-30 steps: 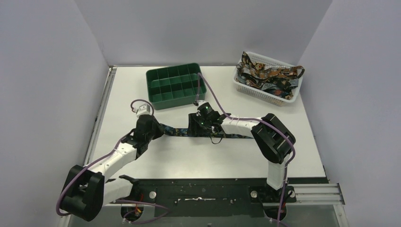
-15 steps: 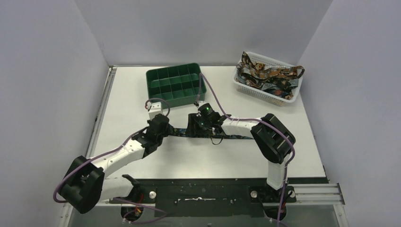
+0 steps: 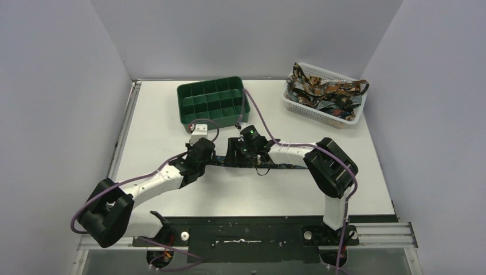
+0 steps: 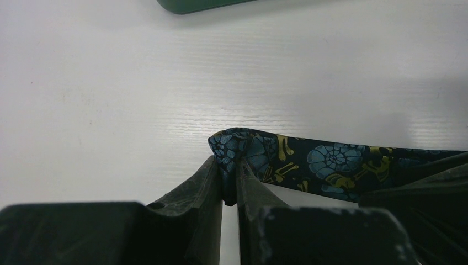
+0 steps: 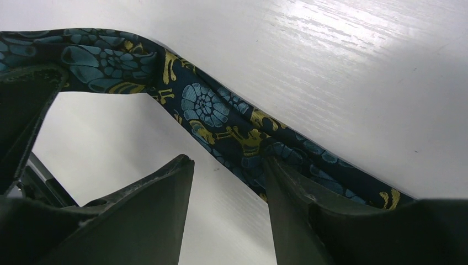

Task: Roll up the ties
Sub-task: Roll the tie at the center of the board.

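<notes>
A dark navy tie (image 3: pixel 285 165) with blue shells and yellow marks lies across the middle of the table. My left gripper (image 3: pixel 205 156) is shut on its folded left end; in the left wrist view the fold (image 4: pixel 243 146) is pinched between the fingertips (image 4: pixel 229 165). My right gripper (image 3: pixel 238 152) stands open just to the right. In the right wrist view the tie (image 5: pixel 204 105) runs past the outer side of the right finger (image 5: pixel 287 182), and bare table shows between the jaws (image 5: pixel 227 163). More ties (image 3: pixel 321 91) are heaped in the basket.
A green compartment tray (image 3: pixel 215 124) stands just behind both grippers. A white mesh basket (image 3: pixel 344 120) sits at the back right. The two grippers are close together, and purple cables loop above the wrists.
My left gripper has turned while holding the tie's end, its fingertips staying almost in place. The right arm has stayed put.
</notes>
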### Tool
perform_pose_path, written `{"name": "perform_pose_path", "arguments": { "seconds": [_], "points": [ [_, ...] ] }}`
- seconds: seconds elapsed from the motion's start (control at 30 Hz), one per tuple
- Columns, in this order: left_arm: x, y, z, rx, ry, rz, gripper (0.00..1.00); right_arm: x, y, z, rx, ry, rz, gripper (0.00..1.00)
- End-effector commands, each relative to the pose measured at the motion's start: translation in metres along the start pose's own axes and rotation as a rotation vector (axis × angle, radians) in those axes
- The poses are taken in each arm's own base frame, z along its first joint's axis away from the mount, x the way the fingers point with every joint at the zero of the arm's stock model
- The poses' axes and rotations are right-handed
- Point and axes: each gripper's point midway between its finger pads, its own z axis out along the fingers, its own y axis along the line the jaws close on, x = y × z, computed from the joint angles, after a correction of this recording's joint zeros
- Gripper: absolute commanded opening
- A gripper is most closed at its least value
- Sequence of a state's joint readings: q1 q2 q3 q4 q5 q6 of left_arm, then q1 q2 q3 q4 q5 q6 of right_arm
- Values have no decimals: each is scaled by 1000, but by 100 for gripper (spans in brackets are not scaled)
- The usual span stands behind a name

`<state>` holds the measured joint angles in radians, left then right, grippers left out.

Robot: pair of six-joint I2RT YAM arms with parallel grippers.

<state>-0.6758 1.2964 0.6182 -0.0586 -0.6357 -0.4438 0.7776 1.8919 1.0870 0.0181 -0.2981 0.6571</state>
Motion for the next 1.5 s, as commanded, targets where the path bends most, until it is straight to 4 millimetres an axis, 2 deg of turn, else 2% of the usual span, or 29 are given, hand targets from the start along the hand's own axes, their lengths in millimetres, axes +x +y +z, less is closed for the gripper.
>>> {"name": "perform_pose_path", "arguments": {
  "seconds": [0.0,0.13,0.3,0.47,0.5,0.8,0.9,1.0,1.13,1.2,1.3,1.4,1.47],
  "points": [
    [-19,-13,-1,5,-50,29,6,-15,19,-9,-87,-52,40,53],
    [-14,-21,0,0,-48,61,6,-34,32,-24,-157,-110,77,57],
    [-12,-30,0,0,-50,92,7,-48,9,-48,-95,-203,165,59],
    [-6,-47,-1,52,-38,117,16,-50,-25,-68,30,-278,222,62],
    [-7,-55,0,78,-44,108,17,-49,-29,-71,39,-284,230,62],
    [18,-92,5,218,33,115,31,-50,-33,-84,55,-290,226,64],
    [20,-104,3,275,49,109,34,-50,-33,-85,58,-287,221,64],
    [16,-111,-2,314,50,94,38,-50,-30,-84,46,-273,210,65],
    [-14,-122,-19,402,4,9,50,-50,-20,-80,-7,-254,189,67],
    [-33,-122,-29,422,-29,-24,53,-53,-15,-80,-30,-256,180,68],
    [-57,-110,-41,441,-69,-102,58,-57,-8,-79,-60,-254,173,71],
    [-65,-89,-45,442,-72,-170,60,-59,6,-74,-110,-244,135,74],
    [-63,-67,-41,411,-64,-227,61,-58,18,-70,-136,-238,68,76]
  ]
}}
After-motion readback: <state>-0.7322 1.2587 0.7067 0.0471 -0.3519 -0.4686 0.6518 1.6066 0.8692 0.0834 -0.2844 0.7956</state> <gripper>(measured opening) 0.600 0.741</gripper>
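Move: The left hand already pinches the doubled-over left end of the tie above the board. The spot for it, where the tie bends up from its flat stretch, is about 6 cm to its right, 1 cm back and 5 cm below. The green tray's middle is about 24 cm ahead, 4 cm right and 4 cm lower. From the right hand, half open over the flat tie, that spot is roughly 6 cm left, 1 cm ahead and 1 cm below. The left hand carries the held tie end right along the tie and down about 4 cm onto its flat stretch, its fingers opening on the way to let go, and after some 10 cm of travel to the right it rises steeply by nearly 10 cm, turned about 15 degrees clockwise. Meanwhile the right hand lifts about 5 cm and draws back some 7 cm to its right along the tie, clearing the way and opening wider, then hovers there and eases slightly back to the left. ##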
